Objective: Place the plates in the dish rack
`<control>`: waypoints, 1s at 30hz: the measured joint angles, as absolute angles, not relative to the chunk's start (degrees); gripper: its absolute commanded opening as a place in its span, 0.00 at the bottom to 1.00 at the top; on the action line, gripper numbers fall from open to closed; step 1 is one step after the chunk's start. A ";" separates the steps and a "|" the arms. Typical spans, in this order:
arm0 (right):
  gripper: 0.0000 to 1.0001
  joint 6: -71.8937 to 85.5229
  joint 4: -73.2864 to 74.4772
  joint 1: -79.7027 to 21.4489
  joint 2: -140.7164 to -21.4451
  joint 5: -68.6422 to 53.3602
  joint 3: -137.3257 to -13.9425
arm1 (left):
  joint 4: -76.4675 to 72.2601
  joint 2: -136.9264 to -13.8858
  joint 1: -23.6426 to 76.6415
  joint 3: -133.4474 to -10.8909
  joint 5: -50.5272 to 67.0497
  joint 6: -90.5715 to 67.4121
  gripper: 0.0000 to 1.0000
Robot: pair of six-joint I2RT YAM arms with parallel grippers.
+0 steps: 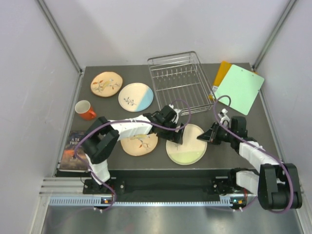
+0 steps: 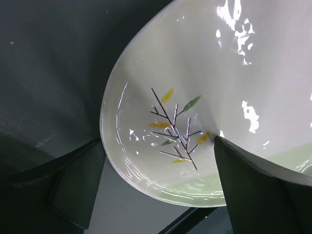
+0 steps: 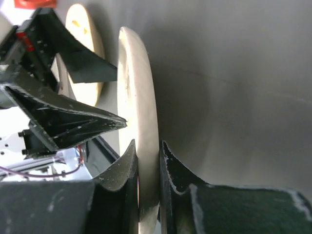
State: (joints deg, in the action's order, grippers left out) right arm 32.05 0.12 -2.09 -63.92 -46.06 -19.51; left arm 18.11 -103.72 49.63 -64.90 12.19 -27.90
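The cream plate with pale green and a leaf sprig (image 1: pixel 187 146) is held up over the front middle of the table. My right gripper (image 1: pixel 203 138) is shut on its right rim; the right wrist view shows the rim (image 3: pixel 139 87) edge-on between the jaws of that gripper (image 3: pixel 147 146). My left gripper (image 1: pixel 174 135) is open over the plate's left edge, and the sprig (image 2: pixel 175 126) shows between its spread fingers (image 2: pixel 73 185). A tan plate (image 1: pixel 139 144) lies under the left arm. Another tan plate (image 1: pixel 106 83) and the white-and-blue plate (image 1: pixel 136 96) lie at the back left. The wire dish rack (image 1: pixel 179 80) stands empty at the back.
A red cup (image 1: pixel 86 110) stands at the left. A dark book (image 1: pixel 75 151) lies at the front left corner. A green board (image 1: pixel 240 87) lies over an orange board (image 1: pixel 222 72) to the right of the rack.
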 measured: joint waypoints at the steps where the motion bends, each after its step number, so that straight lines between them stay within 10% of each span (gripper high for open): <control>1: 0.00 31.86 0.12 -2.11 -63.09 -46.33 -19.49 | 18.11 -103.61 49.63 -64.93 12.27 -27.70 0.96; 19: 0.00 30.26 -4.67 -1.17 -59.59 -72.23 -29.23 | 29.12 -79.09 39.83 -80.79 10.48 -4.08 0.98; 30: 0.00 40.05 -10.57 5.87 -76.69 -77.91 -52.62 | 26.11 -69.12 35.11 -76.82 1.45 4.16 0.99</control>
State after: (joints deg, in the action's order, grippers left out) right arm 40.05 -10.57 5.87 -76.69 -77.91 -52.62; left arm 26.11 -69.12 35.11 -76.82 1.45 4.16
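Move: The cream-and-green plate's right rim is already pinched in the right hand, its middle about 8 cm left of, 3 cm back from and 3 cm below that hand. The dish rack's middle lies some 26 cm ahead and 11 cm left, 2 cm lower; the mint cutting board 23 cm ahead, 16 cm right, 6 cm lower. From the open left hand, the held plate's middle is roughly 4 cm back, 3 cm right, 1 cm below; the front bird plate lies 19 cm left, 1 cm back, 3 cm lower. The cream-and-green plate is lifted about 20 cm by the right hand, which keeps its pinch on the rim, tilts fingers and plate upward and only late swings some 8 cm forward. The left fingers come away from the plate and stay wide open as that hand climbs roughly 30 cm, drawing left and forward while its fingers swing forward by about 50 degrees. ##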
